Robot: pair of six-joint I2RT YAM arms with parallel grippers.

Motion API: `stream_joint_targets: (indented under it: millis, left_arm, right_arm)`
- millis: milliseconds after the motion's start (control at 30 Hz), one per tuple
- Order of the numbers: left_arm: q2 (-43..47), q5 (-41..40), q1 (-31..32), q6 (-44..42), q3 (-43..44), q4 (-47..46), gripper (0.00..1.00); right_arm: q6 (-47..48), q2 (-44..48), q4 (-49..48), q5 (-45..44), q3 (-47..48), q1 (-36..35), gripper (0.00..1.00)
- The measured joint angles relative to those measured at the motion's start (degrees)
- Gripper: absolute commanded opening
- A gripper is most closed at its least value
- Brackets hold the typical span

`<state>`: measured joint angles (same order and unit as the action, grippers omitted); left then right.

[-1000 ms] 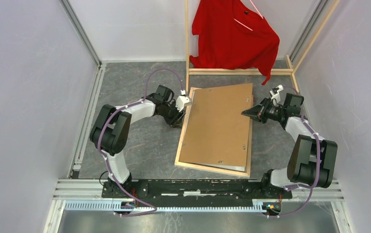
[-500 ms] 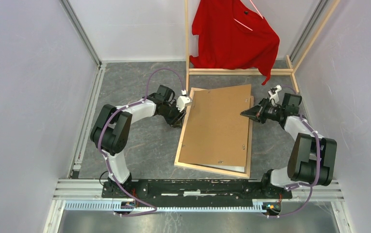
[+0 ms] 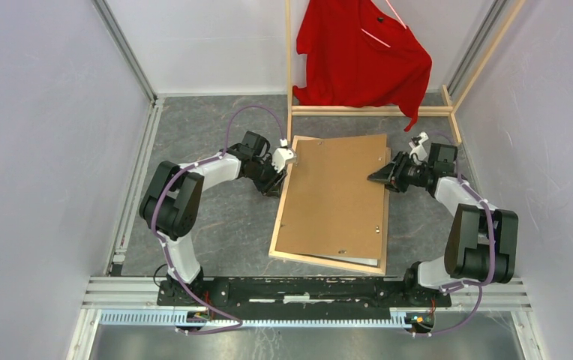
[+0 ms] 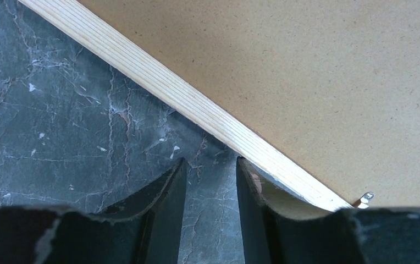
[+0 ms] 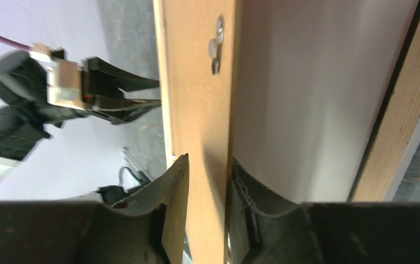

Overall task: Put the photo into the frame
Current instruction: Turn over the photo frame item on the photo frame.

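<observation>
The frame (image 3: 277, 232) lies face down on the grey table, its bare-wood rail (image 4: 197, 104) showing. A brown backing board (image 3: 336, 195) rests skewed on top of it. Under the board's lifted right edge (image 5: 197, 82) shows the photo's plain white back (image 5: 307, 99). My right gripper (image 3: 377, 177) reaches over that edge; its jaws (image 5: 209, 162) stand apart, one finger above the board and one below. At the frame's left rail sits my left gripper (image 3: 281, 178), open (image 4: 210, 165), with only table between its fingers; one fingertip (image 4: 252, 184) touches the rail.
A tall wooden clothes rack (image 3: 373, 111) with a red shirt (image 3: 362, 52) stands right behind the frame. A metal clip (image 5: 216, 47) sits on the board near its right edge. Enclosure walls close in on both sides; the arms' base rail (image 3: 306, 289) runs along the near edge.
My right gripper is still over the board's edge, and its jaws have parted. The board's far right corner has shifted slightly. The left arm has stayed put.
</observation>
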<state>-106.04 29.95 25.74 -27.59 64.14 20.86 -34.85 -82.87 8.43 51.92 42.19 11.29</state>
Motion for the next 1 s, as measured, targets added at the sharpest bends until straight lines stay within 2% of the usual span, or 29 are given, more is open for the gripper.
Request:
stream_joint_targets:
  millis: [100,367,500,633,833,1000]
  left_arm:
    - [0.0,0.0,0.0,0.0,0.0,0.0,0.45]
    - [0.1,-0.1,0.2,0.0,0.0,0.2,0.45]
    - [0.3,-0.2,0.3,0.0,0.0,0.5,0.44]
    - [0.8,-0.5,0.4,0.0,0.0,0.5,0.44]
    - [0.9,-0.5,0.5,0.0,0.0,0.9,0.44]
    - [0.9,-0.5,0.5,0.0,0.0,1.4,0.44]
  right_arm:
    - [3.1,0.0,3.8,-4.2,0.6,-2.2,0.57]
    - [9.9,0.0,14.5,-15.6,7.0,-8.3,0.77]
    - [12.9,-0.1,19.5,-22.8,9.7,-11.5,0.82]
    - [15.6,0.0,23.9,-30.2,11.0,-13.6,0.98]
    - [17.2,0.0,27.5,-34.9,12.9,-14.8,0.98]
    - [17.8,0.0,27.9,-35.5,15.6,-16.2,0.98]
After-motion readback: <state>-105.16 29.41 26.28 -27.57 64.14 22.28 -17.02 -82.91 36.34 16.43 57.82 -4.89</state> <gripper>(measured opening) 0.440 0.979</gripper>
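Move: The backing board rests by its left side on the photo frame, its raised right edge between the right fingers; the board's middle lies some 10 cm left of that hand, 3 cm back and 6 cm down. The frame's middle is about 10 cm left of the right hand, 4 cm back and 9 cm down, and the left gripper some 27 cm left, 2 cm back and 9 cm down. From the left hand, the frame's middle is about 17 cm right, 3 cm back and a little below. The backing board's raised right edge is let go into the frame as the right fingers spread from a quarter open to fully open. The right hand meanwhile sinks about 3.5 cm, draws back some 2 cm and tips nearly 40 degrees from pointing left towards pointing down, then rises again by nearly 2 cm and stays over the board's right part. The left hand keeps its place beside the frame's left rail. ##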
